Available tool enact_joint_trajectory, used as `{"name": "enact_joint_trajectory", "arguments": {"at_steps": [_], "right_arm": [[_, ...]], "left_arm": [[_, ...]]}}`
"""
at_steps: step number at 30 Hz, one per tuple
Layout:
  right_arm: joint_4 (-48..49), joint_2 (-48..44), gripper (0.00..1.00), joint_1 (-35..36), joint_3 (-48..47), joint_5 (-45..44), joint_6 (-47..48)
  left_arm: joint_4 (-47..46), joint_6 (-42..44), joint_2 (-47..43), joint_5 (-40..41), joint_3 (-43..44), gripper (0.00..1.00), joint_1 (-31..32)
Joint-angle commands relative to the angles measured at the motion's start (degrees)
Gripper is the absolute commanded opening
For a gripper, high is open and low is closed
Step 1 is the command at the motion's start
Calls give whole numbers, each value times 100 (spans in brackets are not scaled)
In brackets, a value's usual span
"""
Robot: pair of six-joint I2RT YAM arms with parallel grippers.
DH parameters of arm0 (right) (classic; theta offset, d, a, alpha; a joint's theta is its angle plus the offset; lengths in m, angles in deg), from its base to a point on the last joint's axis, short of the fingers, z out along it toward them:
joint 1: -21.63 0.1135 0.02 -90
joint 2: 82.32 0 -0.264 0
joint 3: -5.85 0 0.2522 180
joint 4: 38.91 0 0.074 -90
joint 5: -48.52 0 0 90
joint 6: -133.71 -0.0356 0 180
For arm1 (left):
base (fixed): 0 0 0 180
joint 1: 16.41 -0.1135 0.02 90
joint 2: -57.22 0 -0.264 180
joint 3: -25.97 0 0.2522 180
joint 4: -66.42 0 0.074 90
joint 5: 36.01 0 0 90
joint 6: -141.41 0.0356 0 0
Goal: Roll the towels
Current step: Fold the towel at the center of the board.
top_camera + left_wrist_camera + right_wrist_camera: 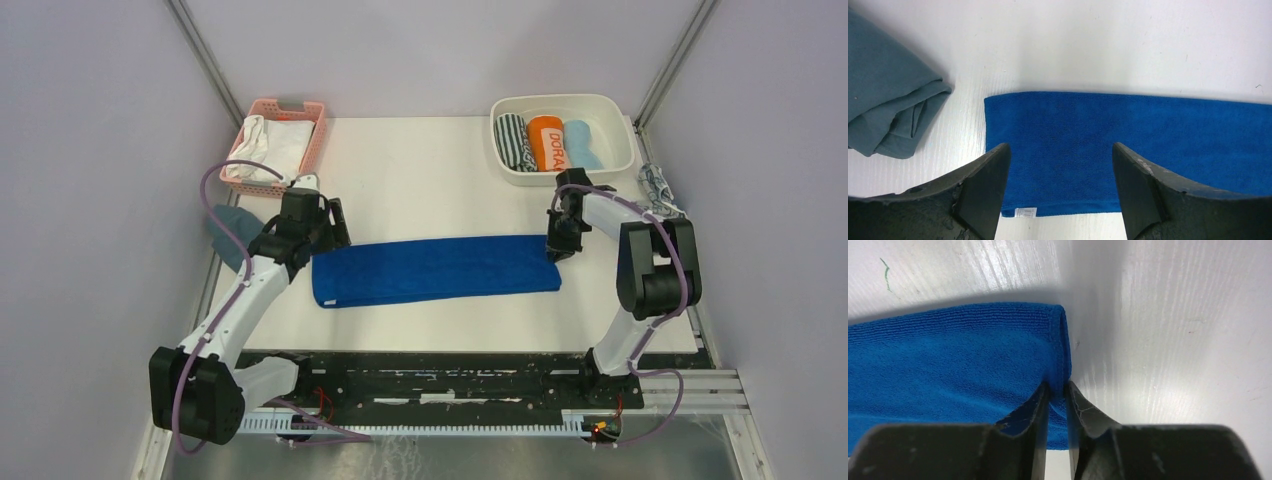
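Note:
The royal blue towel (435,270) lies flat on the white table as a long folded strip. My left gripper (330,228) hovers open over its left end, and the towel (1073,135) shows between the wide-apart fingers (990,180). My right gripper (558,245) is at the strip's right end, its jaws shut on the towel's short edge (1060,340). A light blue towel (582,145) sits rolled in the white bin. A whitish patterned towel (660,188) lies bunched at the table's right edge.
The white bin (620,125) at the back right also holds a striped roll (511,140) and an orange roll (546,143). A pink basket (300,110) with white cloths stands at the back left. A teal-grey cloth (888,110) lies crumpled left of the towel.

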Motion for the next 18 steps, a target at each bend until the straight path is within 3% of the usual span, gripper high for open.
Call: {"name": "enact_joint_trajectory", "arguments": {"at_steps": [1,4,10,18], "right_arm": [[-128,399,17,51,199,-100,4],[-126,402,1,50,69,-306,-48],[-359,188,0,-111,-350,-1500,-236],[-406,-480,0,-989,-814,-3188,-320]], "left_arm": [[-228,206,-157,71,-8,81,-27],[-239,206,-160,37,-15,81,-27],[-256,207,-230,-40,-63,81,-19],[-281,223,-130,-374,-101,82,33]]}}
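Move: At the right hand's fingertips, level with them in every direction, is the right edge of the blue towel; the towel's middle lies about 23 cm to the left and 2 cm back. The white tray of rolled towels stands some 24 cm straight ahead, the patterned cloth about 13 cm ahead and 22 cm to the right. From the left hand, that towel edge is roughly 42 cm to the right, level ahead, 12 cm below. Closing the rest of the way, the right fingers pinch the blue towel's right edge almost in place, then drag it quickly to the right by about 9 cm, towards the side where the patterned cloth lies. The hand rises roughly 1.5 cm as it pulls, its right side tipping up some 15 degrees while it turns slightly clockwise, and it is still gathering speed at the end. ##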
